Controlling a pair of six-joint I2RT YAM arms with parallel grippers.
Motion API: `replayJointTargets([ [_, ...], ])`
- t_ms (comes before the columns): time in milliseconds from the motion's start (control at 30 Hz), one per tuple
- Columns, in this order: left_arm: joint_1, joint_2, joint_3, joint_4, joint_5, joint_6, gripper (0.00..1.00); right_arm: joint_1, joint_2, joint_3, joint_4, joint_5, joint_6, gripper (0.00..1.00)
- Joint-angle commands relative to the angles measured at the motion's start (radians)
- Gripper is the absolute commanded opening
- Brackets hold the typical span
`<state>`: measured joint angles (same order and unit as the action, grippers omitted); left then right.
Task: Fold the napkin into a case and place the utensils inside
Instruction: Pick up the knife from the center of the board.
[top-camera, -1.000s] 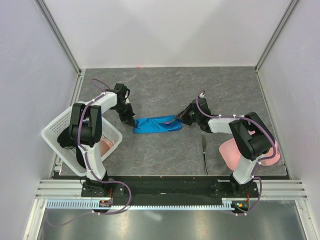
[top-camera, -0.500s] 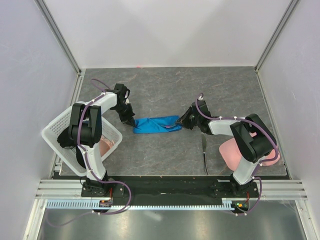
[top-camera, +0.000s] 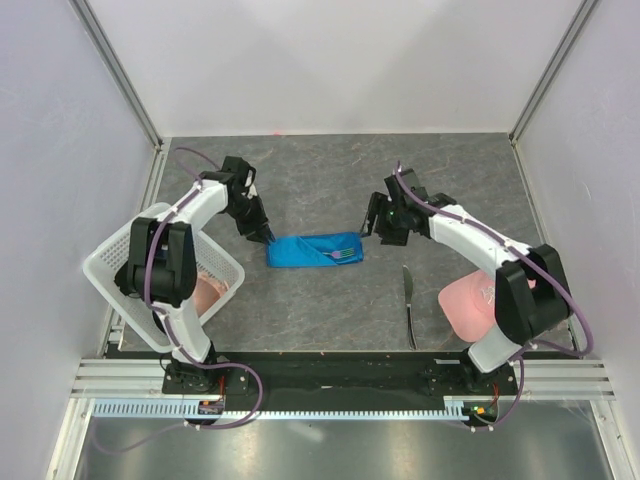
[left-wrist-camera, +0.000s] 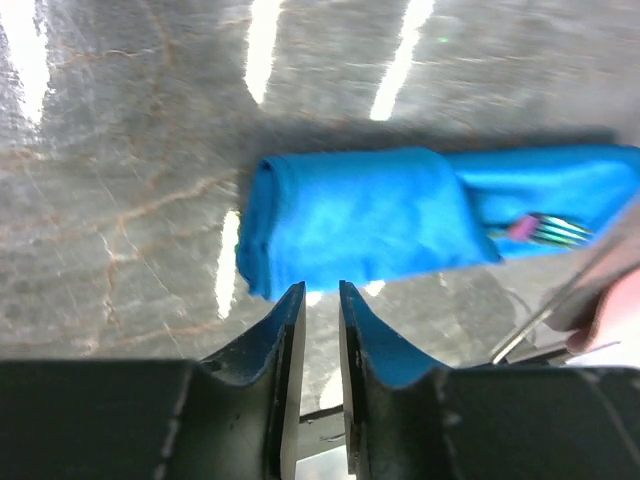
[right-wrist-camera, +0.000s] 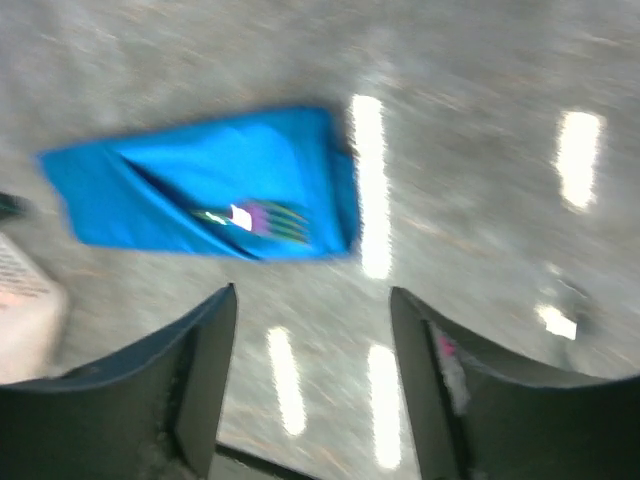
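Note:
The bright blue napkin lies folded as a narrow flat case (top-camera: 312, 250) in the middle of the table. The fork's tines (top-camera: 346, 254) lie bare on its right part; its handle is hidden inside. The knife (top-camera: 408, 303) lies bare on the table to the right, near the front. My left gripper (top-camera: 268, 238) hovers at the case's left end, its jaws slightly apart and empty (left-wrist-camera: 320, 292), the case (left-wrist-camera: 370, 218) just beyond them. My right gripper (top-camera: 367, 228) stands wide open (right-wrist-camera: 312, 300) off the case's right end, with the case (right-wrist-camera: 190, 185) and the fork (right-wrist-camera: 262, 217) ahead.
A white basket (top-camera: 112, 262) with a pale pink cloth (top-camera: 211, 293) in it stands at the left edge. Another pale pink cloth (top-camera: 472, 305) lies at the right front, beside the knife. White walls close in the table on three sides.
Both grippers have opened. The right one has let go of the fork, now in the case, and pulled back up and to the right. The left one has come off the case's left end.

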<state>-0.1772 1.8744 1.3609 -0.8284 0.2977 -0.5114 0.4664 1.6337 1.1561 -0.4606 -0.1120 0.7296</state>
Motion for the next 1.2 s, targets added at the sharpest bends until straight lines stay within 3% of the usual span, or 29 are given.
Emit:
replayJointTargets([
  [0, -0.018, -0.110, 0.040, -0.023, 0.083, 0.048, 0.29, -0.014, -0.051, 0.008, -0.439, 0.106, -0.157, 0.72],
  [200, -0.137, -0.178, 0.038, -0.035, 0.130, 0.018, 0.32, -0.003, -0.189, -0.241, -0.429, 0.137, -0.125, 0.73],
  [400, -0.329, -0.184, 0.066, -0.037, 0.121, -0.035, 0.34, 0.061, -0.242, -0.321, -0.385, 0.130, -0.104, 0.63],
  [600, -0.392, -0.176, 0.072, -0.035, 0.112, -0.056, 0.33, 0.106, -0.201, -0.387, -0.311, 0.156, -0.064, 0.54],
  [767, -0.396, -0.198, 0.060, -0.037, 0.109, -0.058, 0.33, 0.130, -0.111, -0.395, -0.259, 0.204, -0.052, 0.37],
  [800, -0.397, -0.198, 0.057, -0.035, 0.110, -0.058, 0.33, 0.130, -0.095, -0.392, -0.245, 0.190, -0.050, 0.24],
  [900, -0.398, -0.195, 0.044, -0.031, 0.151, -0.052, 0.34, 0.135, -0.011, -0.357, -0.211, 0.160, -0.039, 0.00],
  [967, -0.400, -0.190, 0.031, -0.006, 0.182, -0.042, 0.35, 0.137, 0.000, -0.313, -0.199, 0.132, -0.038, 0.00],
  [1067, -0.404, -0.182, 0.014, 0.046, 0.263, -0.033, 0.50, 0.132, -0.044, -0.289, -0.141, 0.039, 0.005, 0.00],
  [1167, -0.416, -0.169, 0.000, 0.087, 0.333, -0.033, 0.57, 0.109, -0.078, -0.308, -0.060, -0.086, 0.092, 0.00],
])
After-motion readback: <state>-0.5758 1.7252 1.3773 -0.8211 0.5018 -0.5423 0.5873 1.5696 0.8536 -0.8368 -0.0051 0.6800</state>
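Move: The knife lies with its middle some 18 cm back and 10 cm to the right of your open right gripper, about 10 cm below; its handle end points towards you. The napkin case is around 4 cm back and 13 cm left of that gripper, with the fork on it 5 cm back and 6 cm left. From the left gripper the napkin's middle is level and 11 cm right, the knife about 14 cm back and 34 cm right. Bring the right gripper back about 17 cm, to the right and down to the knife, tilting the fingers some 35 degrees to point straight down, then close them and pinch it at the neck where blade meets handle. Meanwhile swing the left gripper right, back and up, clear of the napkin and nearer the knife, turning clockwise and opening partway. ##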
